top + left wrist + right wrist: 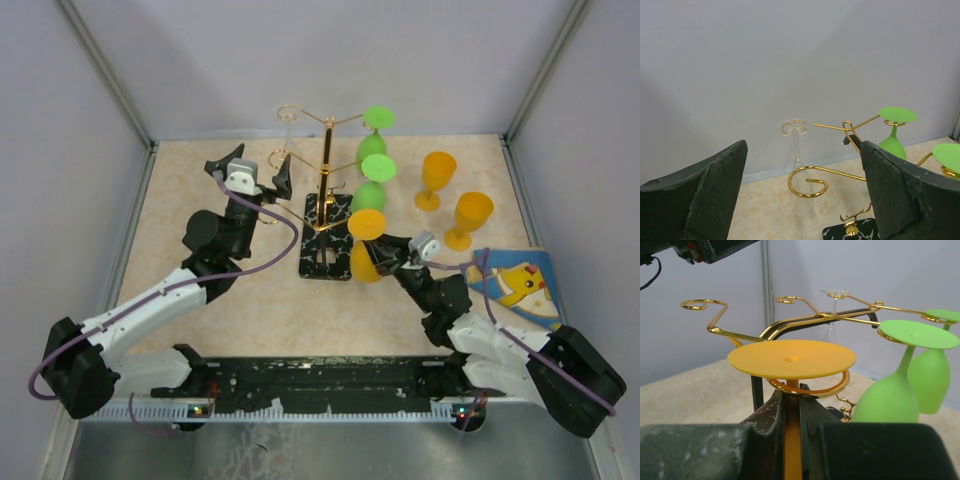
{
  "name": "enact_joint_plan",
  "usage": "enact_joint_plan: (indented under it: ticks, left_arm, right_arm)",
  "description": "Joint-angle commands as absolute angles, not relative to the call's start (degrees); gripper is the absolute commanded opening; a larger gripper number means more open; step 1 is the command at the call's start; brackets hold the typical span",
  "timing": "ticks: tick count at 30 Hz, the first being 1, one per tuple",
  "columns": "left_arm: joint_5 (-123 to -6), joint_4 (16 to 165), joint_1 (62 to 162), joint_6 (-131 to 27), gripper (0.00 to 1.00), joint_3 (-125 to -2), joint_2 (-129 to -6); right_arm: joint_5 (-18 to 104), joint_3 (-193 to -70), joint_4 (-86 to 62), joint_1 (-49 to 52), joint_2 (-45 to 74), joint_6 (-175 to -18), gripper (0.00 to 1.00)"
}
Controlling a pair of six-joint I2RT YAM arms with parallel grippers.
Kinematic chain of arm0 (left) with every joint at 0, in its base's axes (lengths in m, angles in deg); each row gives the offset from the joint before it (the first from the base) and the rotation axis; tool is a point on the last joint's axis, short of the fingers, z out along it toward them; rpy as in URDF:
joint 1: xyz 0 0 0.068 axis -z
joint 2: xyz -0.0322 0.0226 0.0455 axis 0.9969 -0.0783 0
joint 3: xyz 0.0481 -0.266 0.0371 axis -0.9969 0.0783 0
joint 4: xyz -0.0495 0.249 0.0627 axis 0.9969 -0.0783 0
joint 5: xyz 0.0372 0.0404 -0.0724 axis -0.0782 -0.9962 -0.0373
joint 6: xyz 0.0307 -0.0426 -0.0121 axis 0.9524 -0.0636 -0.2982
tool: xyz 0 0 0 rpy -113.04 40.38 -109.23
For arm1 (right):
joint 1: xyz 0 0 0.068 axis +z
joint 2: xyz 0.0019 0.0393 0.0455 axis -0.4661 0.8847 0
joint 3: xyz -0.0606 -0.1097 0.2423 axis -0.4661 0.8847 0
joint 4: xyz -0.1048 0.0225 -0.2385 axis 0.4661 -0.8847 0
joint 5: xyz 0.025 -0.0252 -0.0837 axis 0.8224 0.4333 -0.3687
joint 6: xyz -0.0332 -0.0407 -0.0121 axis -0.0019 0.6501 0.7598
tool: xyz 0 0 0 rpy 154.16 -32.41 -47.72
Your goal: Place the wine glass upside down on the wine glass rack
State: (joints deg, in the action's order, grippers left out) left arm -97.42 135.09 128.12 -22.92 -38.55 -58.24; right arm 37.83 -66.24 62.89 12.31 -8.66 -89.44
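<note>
The gold wire wine glass rack (326,180) stands mid-table on its black veined base (328,250). My right gripper (390,254) is shut on the stem of an upside-down orange wine glass (367,224). In the right wrist view the gripper (792,402) pinches the orange stem, and the glass's foot (791,359) lies on top of a curled gold arm (842,384) that rings the stem. My left gripper (258,172) hangs open and holds nothing left of the rack. In its wrist view the wide-apart fingers (705,195) frame an unoccupied gold curl (807,182).
Two green glasses (378,118) (376,168) and a clear one (289,118) hang upside down on the rack. Two orange glasses (437,178) (469,218) stand upright at the right. A blue cartoon-print sheet (520,285) lies near the right wall.
</note>
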Motion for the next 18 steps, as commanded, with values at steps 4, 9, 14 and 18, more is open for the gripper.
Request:
enact_joint_plan:
  ticks: [4,9,14,18]
  left_arm:
    - [-98.3,136.9,127.8,-23.0,0.99,-38.0,-57.6]
    - [-98.4,137.1,127.7,-23.2,0.99,-38.1,-58.2]
    - [-98.5,137.1,127.7,-23.3,0.99,-38.0,-58.2]
    - [-98.5,137.0,127.6,-23.2,0.99,-37.9,-57.9]
  right_arm:
    - [38.4,-67.0,59.9,13.5,-11.4,-87.4,0.21]
    - [37.1,-66.7,50.8,13.5,-18.3,-86.1,0.38]
    - [34.6,-65.9,41.6,13.5,-25.7,-84.6,0.50]
    - [32.3,-66.5,30.4,13.5,-31.9,-84.0,0.57]
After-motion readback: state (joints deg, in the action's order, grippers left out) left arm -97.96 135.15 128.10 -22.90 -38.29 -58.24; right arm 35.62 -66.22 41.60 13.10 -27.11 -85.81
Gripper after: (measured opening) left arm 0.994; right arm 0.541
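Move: The orange wine glass is pinched by its stem in my right hand, its middle about 6 cm below the fingers and 1 cm to the left, with the near right hook some 2 cm above them. The middle green glass hangs roughly 13 cm ahead, 1 cm to the right; the far green glass about 26 cm ahead, 3 cm to the right. From my left hand, the orange glass is some 25 cm right, 9 cm back and 20 cm below. I open my right fingers from nearly shut to about half and let go of the orange glass's stem just under the hook. While they spread, I hold almost in place, then draw my hand away from the rack to the right and back, nearly 3 cm in all, with hardly any turn of the wrist. ##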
